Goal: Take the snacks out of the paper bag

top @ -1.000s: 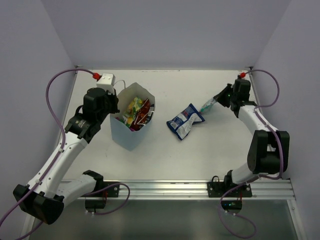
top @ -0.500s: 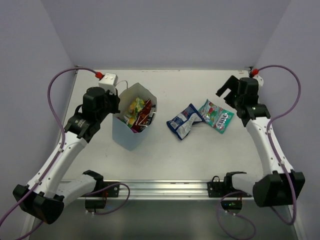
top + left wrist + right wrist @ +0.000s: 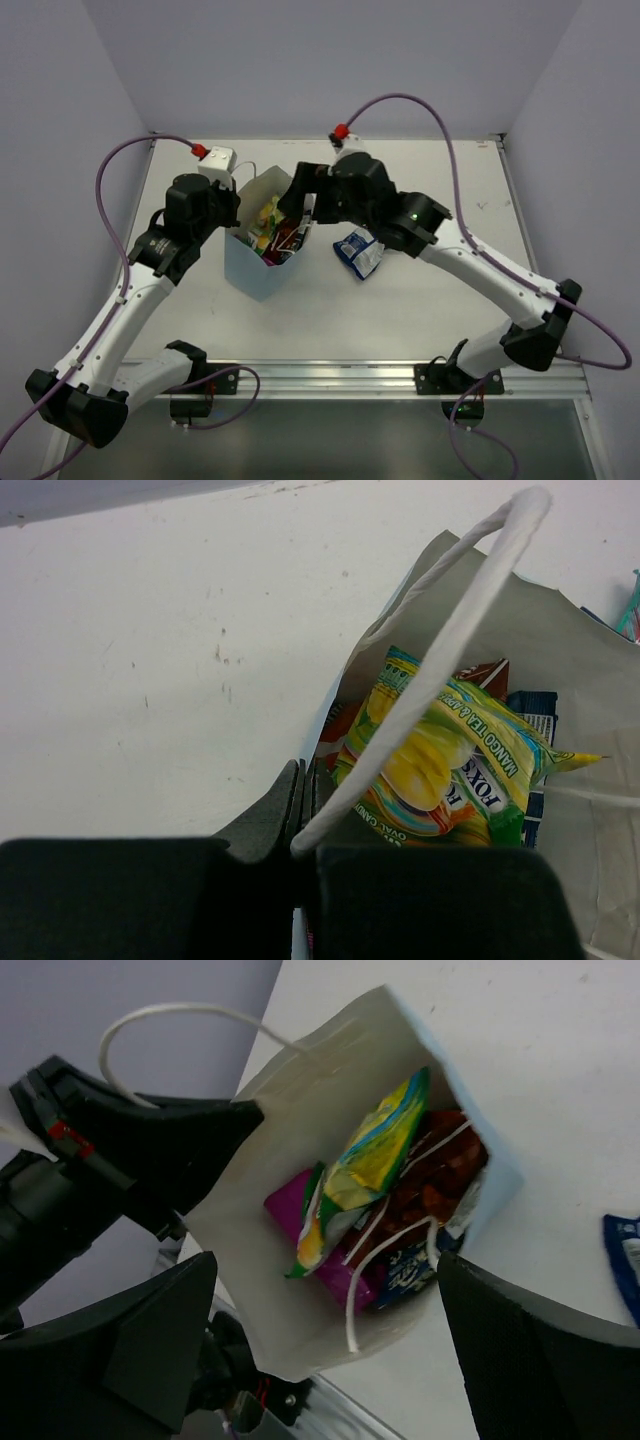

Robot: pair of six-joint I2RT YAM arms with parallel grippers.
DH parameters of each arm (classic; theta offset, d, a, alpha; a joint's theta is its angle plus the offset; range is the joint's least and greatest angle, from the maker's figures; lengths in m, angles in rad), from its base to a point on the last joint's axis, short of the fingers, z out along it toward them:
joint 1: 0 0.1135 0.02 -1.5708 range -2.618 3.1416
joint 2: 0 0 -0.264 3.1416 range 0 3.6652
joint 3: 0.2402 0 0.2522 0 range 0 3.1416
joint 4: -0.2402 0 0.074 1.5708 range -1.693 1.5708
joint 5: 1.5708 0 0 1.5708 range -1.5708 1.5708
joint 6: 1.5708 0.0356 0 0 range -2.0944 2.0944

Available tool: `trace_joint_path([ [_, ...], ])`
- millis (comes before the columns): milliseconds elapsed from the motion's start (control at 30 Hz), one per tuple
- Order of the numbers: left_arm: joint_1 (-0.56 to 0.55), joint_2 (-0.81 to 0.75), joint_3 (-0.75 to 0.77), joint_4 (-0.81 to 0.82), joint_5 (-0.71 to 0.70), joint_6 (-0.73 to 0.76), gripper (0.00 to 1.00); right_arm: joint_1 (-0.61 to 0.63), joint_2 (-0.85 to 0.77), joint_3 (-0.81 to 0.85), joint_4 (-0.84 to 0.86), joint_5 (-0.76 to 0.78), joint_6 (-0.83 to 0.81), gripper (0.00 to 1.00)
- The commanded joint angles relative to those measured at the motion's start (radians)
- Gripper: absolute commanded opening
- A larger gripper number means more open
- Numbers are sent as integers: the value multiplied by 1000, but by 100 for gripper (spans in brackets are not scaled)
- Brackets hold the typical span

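The light-blue paper bag (image 3: 255,272) stands at the left centre of the table, its mouth open. My left gripper (image 3: 234,214) is shut on the bag's left rim (image 3: 330,695), with a white loop handle (image 3: 450,630) across its view. My right gripper (image 3: 298,207) hangs open and empty just above the bag's mouth (image 3: 328,1260). Inside lie a yellow-green packet (image 3: 370,1160), a magenta packet (image 3: 295,1210), a red packet (image 3: 440,1165) and a blue packet (image 3: 405,1278). One blue-white packet (image 3: 358,252) lies on the table right of the bag. The teal-green packet is hidden under my right arm.
The right arm (image 3: 470,255) stretches across the table's middle from its base at the front right. A white box (image 3: 216,160) sits on the left wrist by the bag's far-left corner. Grey walls close the table on three sides.
My right arm let the teal-green packet down on the right of the table, then swung left across the table and now hovers open over the bag. The left arm has not moved.
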Motion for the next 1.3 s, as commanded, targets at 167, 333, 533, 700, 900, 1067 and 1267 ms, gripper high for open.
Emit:
trace_joint_path([
  [167,-1,-33,67,58,11,25,0,121,291,271,-143,37,69,89],
  [333,-1,-45,75,53,14,35,0,121,370,274,-148,57,77,85],
  [533,-1,-47,73,52,17,36,0,120,425,276,-137,54,78,69],
  [700,-1,-52,67,50,3,39,0,120,382,262,-82,43,39,19],
  [900,-1,-47,64,46,-32,44,0,120,243,313,-94,75,-108,0],
  [1067,0,-39,67,50,-55,45,0,83,94,265,-85,125,-181,0],
  [1267,0,-24,73,53,-75,53,0,-59,-127,141,-4,54,-228,0],
])
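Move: My right hand is open above the paper bag's right side. The yellow-green snack lies in the bag about 9 cm to its left, level with it in reach and some 13 cm below. The red snack is 4 cm to the right of that pack, 2 cm nearer and slightly deeper; the blue-white pack on the table is 13 cm right of my right hand, 6 cm ahead and far below. From my left hand, the yellow-green snack is 6 cm right and 8 cm lower. I sweep my right hand left and then down into the bag, about 9 cm across and 12 cm down, dipping the fingertips a little. There I close the fingers on the yellow-green snack, then draw it up nearly 20 cm and swing back right, tilting the fingers up again. My left hand keeps its pinch on the bag's left rim, nearly still. ##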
